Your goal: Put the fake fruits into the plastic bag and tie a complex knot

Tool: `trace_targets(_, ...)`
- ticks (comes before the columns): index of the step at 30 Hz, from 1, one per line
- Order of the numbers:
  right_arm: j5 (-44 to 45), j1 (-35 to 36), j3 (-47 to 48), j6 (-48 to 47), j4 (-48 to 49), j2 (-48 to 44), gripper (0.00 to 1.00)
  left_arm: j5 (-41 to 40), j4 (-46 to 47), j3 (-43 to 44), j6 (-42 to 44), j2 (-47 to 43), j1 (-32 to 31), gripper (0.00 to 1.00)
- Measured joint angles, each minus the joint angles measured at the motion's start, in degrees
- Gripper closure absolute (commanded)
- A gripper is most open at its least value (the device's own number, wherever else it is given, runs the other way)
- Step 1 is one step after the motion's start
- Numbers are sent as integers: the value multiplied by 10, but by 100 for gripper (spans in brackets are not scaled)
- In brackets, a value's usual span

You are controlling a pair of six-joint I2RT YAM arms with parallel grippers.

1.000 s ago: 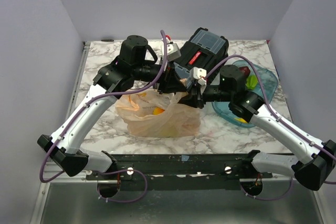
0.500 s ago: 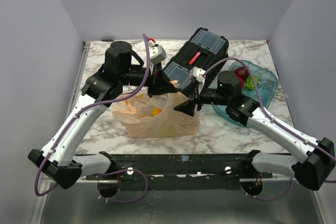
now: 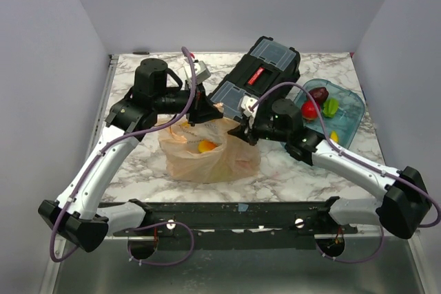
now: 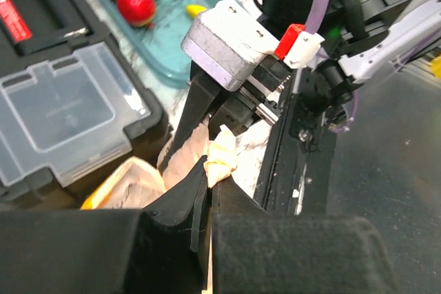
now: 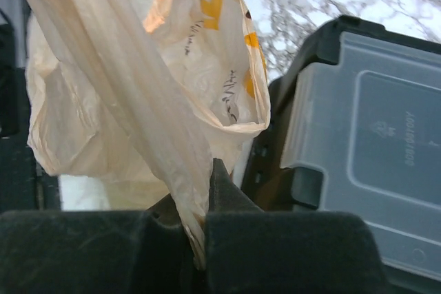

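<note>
The peach plastic bag point(image 3: 210, 156) stands on the marble table between both arms, with an orange fruit point(image 3: 207, 147) showing through it. My left gripper point(image 3: 203, 111) is at the bag's upper left, shut on a bunched handle strip point(image 4: 222, 151). My right gripper point(image 3: 242, 133) is at the bag's upper right, shut on a stretched strip of the bag point(image 5: 172, 135). More fake fruits lie in the blue tray point(image 3: 355, 111): a red one point(image 3: 309, 110), a dark red one point(image 3: 319, 93), a green one point(image 3: 331, 106) and a yellow one point(image 3: 333, 135). No knot is in view.
The black toolbox point(image 3: 265, 70) with clear lids lies right behind the bag, close to both grippers. Grey walls enclose the table on three sides. In the left wrist view the right arm's wrist point(image 4: 231, 39) is just ahead of my left fingers.
Both grippers were close together over the bag. The left one has moved a little to the left and the right one down, and each has shut on a bag strip.
</note>
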Motion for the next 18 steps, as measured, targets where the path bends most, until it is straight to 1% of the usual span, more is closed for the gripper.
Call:
trace_targets(5,57,2,-1,-38,36,50,99,-30,-16,-26,16,-2,13,100)
trace_targets(9,62,-3,10,-49,62,84,99,-49,-21,-27,28,2,16,100)
trace_targets(13,52,-40,68,-59,85,149,100,-74,-14,-27,47,18,23,100)
trace_targets(18,29,-86,136,-90,98,215,99,-98,14,-7,59,67,44,100)
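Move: The right gripper, shut on one bag handle, heads for the black toolbox, whose middle lies about 30 cm ahead of it, 8 cm to its right and 12 cm lower. The bag's body with the fruits hangs some 8 cm to this hand's left, 2 cm farther out and 15 cm below. From the left gripper, which pinches the other gathered end, the toolbox is roughly 34 cm ahead, 10 cm to the right and 27 cm down; the bag body lies 5 cm ahead, 6 cm left, 29 cm below. The right hand, still pinching its bag handle, sinks a couple of centimetres and then sweeps forward, about 14 cm in all and fastest near the end, into the near end of the toolbox, with its wrist turning some 15 degrees, partly clockwise. The left hand keeps its shut grip on the other gathered end and follows more slowly, roughly 8 cm forward and 5 cm down with a slight drift left and some 10 degrees of counter-clockwise turn, so that both hands draw the bag forward while the right pulls ahead of the left. ##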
